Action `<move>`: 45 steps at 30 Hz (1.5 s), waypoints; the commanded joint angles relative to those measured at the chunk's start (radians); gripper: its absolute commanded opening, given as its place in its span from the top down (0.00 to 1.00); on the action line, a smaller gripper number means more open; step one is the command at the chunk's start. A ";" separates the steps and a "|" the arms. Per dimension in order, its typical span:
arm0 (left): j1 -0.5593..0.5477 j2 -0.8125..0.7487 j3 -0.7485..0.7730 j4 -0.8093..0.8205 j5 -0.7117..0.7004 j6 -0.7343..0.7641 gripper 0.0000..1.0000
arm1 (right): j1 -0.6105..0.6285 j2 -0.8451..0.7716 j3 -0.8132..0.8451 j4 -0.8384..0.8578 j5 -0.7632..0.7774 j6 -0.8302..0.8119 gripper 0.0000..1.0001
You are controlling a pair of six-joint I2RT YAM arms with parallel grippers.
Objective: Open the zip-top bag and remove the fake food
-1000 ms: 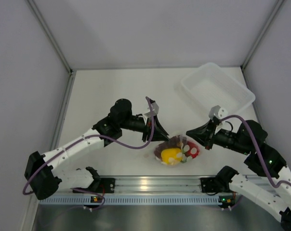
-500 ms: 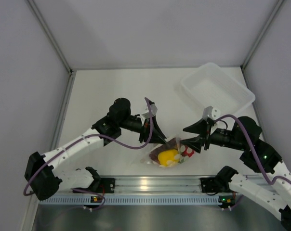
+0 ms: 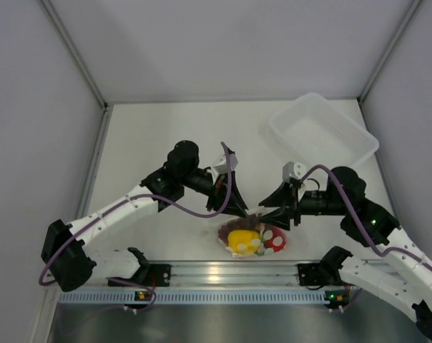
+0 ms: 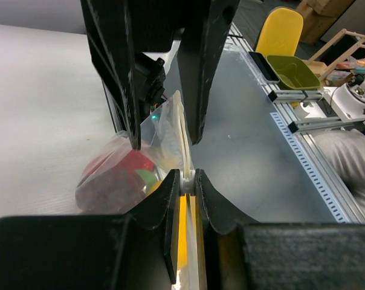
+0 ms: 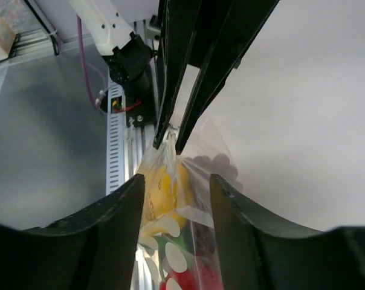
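The zip-top bag [image 3: 248,238] hangs low over the table's near edge, by its top strip. My left gripper [image 3: 242,211] is shut on that zip strip [image 4: 187,181]. Inside the bag is the fake food: a yellow pepper [image 3: 242,240], a red piece with white spots [image 3: 274,241] and dark purple grapes [image 5: 217,164]. My right gripper [image 3: 267,209] faces the left one, open. In the right wrist view the bag [image 5: 182,199] lies between its spread fingers [image 5: 113,226], not pinched. The left wrist view shows the bag [image 4: 119,175] bulging to the left of the strip.
A rigid clear tray [image 3: 323,132] stands at the back right. An aluminium rail [image 3: 223,271] runs along the near edge just below the bag. Grey walls close in the table on three sides.
My right gripper has opened and moved left until its fingers straddle the bag's top. The left gripper has kept its grip and carried the bag slightly toward the near edge.
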 commanded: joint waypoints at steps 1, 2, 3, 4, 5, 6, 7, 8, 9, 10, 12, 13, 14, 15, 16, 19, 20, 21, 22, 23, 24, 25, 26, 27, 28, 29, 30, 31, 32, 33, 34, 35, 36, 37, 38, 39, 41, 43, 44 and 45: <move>-0.002 -0.025 0.074 0.077 0.056 -0.006 1.00 | 0.008 0.028 -0.028 0.125 -0.077 0.054 0.57; -0.002 -0.025 0.075 0.077 0.059 -0.008 1.00 | 0.008 0.034 -0.029 0.129 -0.071 0.057 0.61; -0.004 -0.025 0.075 0.075 0.061 -0.009 1.00 | 0.006 0.040 -0.031 0.145 -0.065 0.063 0.71; -0.004 -0.025 0.074 0.075 0.062 -0.011 1.00 | 0.008 0.042 -0.031 0.155 -0.063 0.068 0.76; -0.004 -0.027 0.075 0.077 0.061 -0.011 1.00 | 0.006 0.043 -0.031 0.165 -0.057 0.073 0.85; -0.002 -0.027 0.074 0.079 0.056 -0.011 1.00 | 0.006 0.045 -0.029 0.171 -0.057 0.077 0.98; -0.004 -0.028 0.072 0.079 0.048 -0.011 1.00 | 0.006 0.042 -0.022 0.171 -0.055 0.077 1.00; -0.004 -0.027 0.072 0.079 0.045 -0.011 1.00 | 0.006 0.039 -0.019 0.165 -0.037 0.076 1.00; -0.002 -0.028 0.071 0.075 0.039 -0.011 1.00 | 0.008 0.019 -0.013 0.160 -0.011 0.071 1.00; 0.001 -0.030 0.071 0.072 0.029 -0.011 1.00 | 0.006 0.005 -0.011 0.152 0.026 0.071 1.00; 0.005 -0.034 0.083 0.027 -0.008 0.013 1.00 | 0.008 -0.038 -0.006 0.125 0.147 0.067 1.00; 0.014 -0.036 0.090 0.002 -0.039 0.030 1.00 | 0.006 -0.050 0.000 0.107 0.176 0.062 1.00; 0.016 -0.036 0.100 -0.033 -0.053 0.072 1.00 | 0.006 -0.060 0.004 0.079 0.213 0.057 1.00; 0.016 -0.037 0.119 -0.087 -0.071 0.090 1.00 | 0.006 -0.075 0.021 0.062 0.227 0.050 1.00; 0.017 -0.034 0.127 -0.127 -0.086 0.107 1.00 | 0.006 -0.081 0.032 0.048 0.244 0.051 1.00; 0.017 -0.027 0.146 -0.185 -0.128 0.156 1.00 | 0.006 -0.104 0.066 0.005 0.334 0.065 1.00; 0.017 -0.027 0.147 -0.188 -0.140 0.165 1.00 | 0.008 -0.107 0.075 -0.004 0.375 0.070 1.00; 0.019 -0.025 0.143 -0.198 -0.159 0.170 1.00 | 0.006 -0.116 0.090 -0.021 0.388 0.073 1.00; 0.021 -0.027 0.138 -0.201 -0.165 0.175 1.00 | 0.006 -0.121 0.096 -0.024 0.399 0.077 1.00; 0.022 -0.027 0.135 -0.199 -0.171 0.181 1.00 | 0.008 -0.126 0.101 -0.027 0.420 0.080 1.00; 0.024 -0.027 0.130 -0.201 -0.177 0.184 1.00 | 0.008 -0.133 0.116 -0.033 0.428 0.080 1.00; 0.028 -0.028 0.120 -0.204 -0.183 0.185 1.00 | 0.006 -0.136 0.122 -0.047 0.437 0.080 1.00; 0.031 -0.031 0.114 -0.205 -0.189 0.192 1.00 | 0.008 -0.142 0.129 -0.052 0.460 0.082 1.00; 0.036 -0.039 0.103 -0.204 -0.205 0.192 1.00 | 0.006 -0.150 0.142 -0.059 0.475 0.080 1.00; 0.045 -0.042 0.085 -0.205 -0.214 0.195 1.00 | 0.008 -0.155 0.152 -0.070 0.491 0.080 1.00; 0.048 -0.047 0.072 -0.205 -0.226 0.196 1.00 | 0.005 -0.159 0.159 -0.081 0.515 0.079 1.00; 0.051 -0.056 0.063 -0.205 -0.238 0.196 1.00 | 0.006 -0.164 0.178 -0.087 0.520 0.070 1.00; 0.057 -0.063 0.054 -0.205 -0.263 0.198 1.00 | 0.006 -0.167 0.185 -0.102 0.524 0.067 1.00; 0.059 -0.065 0.032 -0.205 -0.274 0.201 1.00 | 0.006 -0.165 0.193 -0.108 0.529 0.065 1.00; 0.062 -0.074 0.023 -0.205 -0.286 0.201 1.00 | 0.008 -0.168 0.205 -0.111 0.529 0.062 1.00; 0.070 -0.079 0.012 -0.205 -0.307 0.199 1.00 | 0.006 -0.170 0.210 -0.118 0.531 0.059 1.00; 0.073 -0.082 -0.003 -0.205 -0.317 0.198 1.00 | 0.008 -0.172 0.216 -0.128 0.540 0.057 1.00; 0.077 -0.091 -0.014 -0.205 -0.324 0.196 1.00 | 0.008 -0.178 0.227 -0.133 0.546 0.051 1.00; 0.086 -0.096 -0.024 -0.205 -0.329 0.195 1.00 | 0.006 -0.178 0.230 -0.141 0.552 0.048 1.00; 0.094 -0.100 -0.032 -0.205 -0.331 0.192 1.00 | 0.006 -0.182 0.234 -0.150 0.567 0.045 1.00; 0.103 -0.108 -0.052 -0.205 -0.331 0.192 1.00 | 0.008 -0.191 0.241 -0.153 0.571 0.042 1.00; 0.113 -0.116 -0.074 -0.205 -0.329 0.192 1.00 | 0.006 -0.199 0.250 -0.165 0.583 0.037 1.00; 0.126 -0.123 -0.106 -0.185 -0.323 0.181 1.00 | 0.006 -0.210 0.264 -0.182 0.589 0.031 1.00; 0.131 -0.126 -0.113 -0.184 -0.321 0.178 1.00 | 0.006 -0.216 0.267 -0.185 0.594 0.028 1.00; 0.132 -0.129 -0.120 -0.178 -0.315 0.173 1.00 | 0.006 -0.221 0.273 -0.190 0.592 0.022 1.00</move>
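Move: The right hand, fingers parted, has the bag's zip edge barely 1 cm to its left and 2 cm lower, level with it forward. Under that edge hang the yellow food, about 3 cm back, 4 cm left and 10 cm down; the grapes, 1 cm back, 4 cm left and 8 cm down; and the red food, 3 cm back, 2 cm right and 11 cm down. From the left hand, still gripping the edge, the spot is about 3 cm right and 2 cm lower. Down and slightly left onto the zip edge the right hand goes, shutting to pinch it close beside the left fingertips, then draws right some 9 cm, rising and easing forward, and swings clockwise about 30 degrees. The left hand keeps its pinch and moves forward, later sinking and edging left, turning counter-clockwise, so the hands part along the strip. ##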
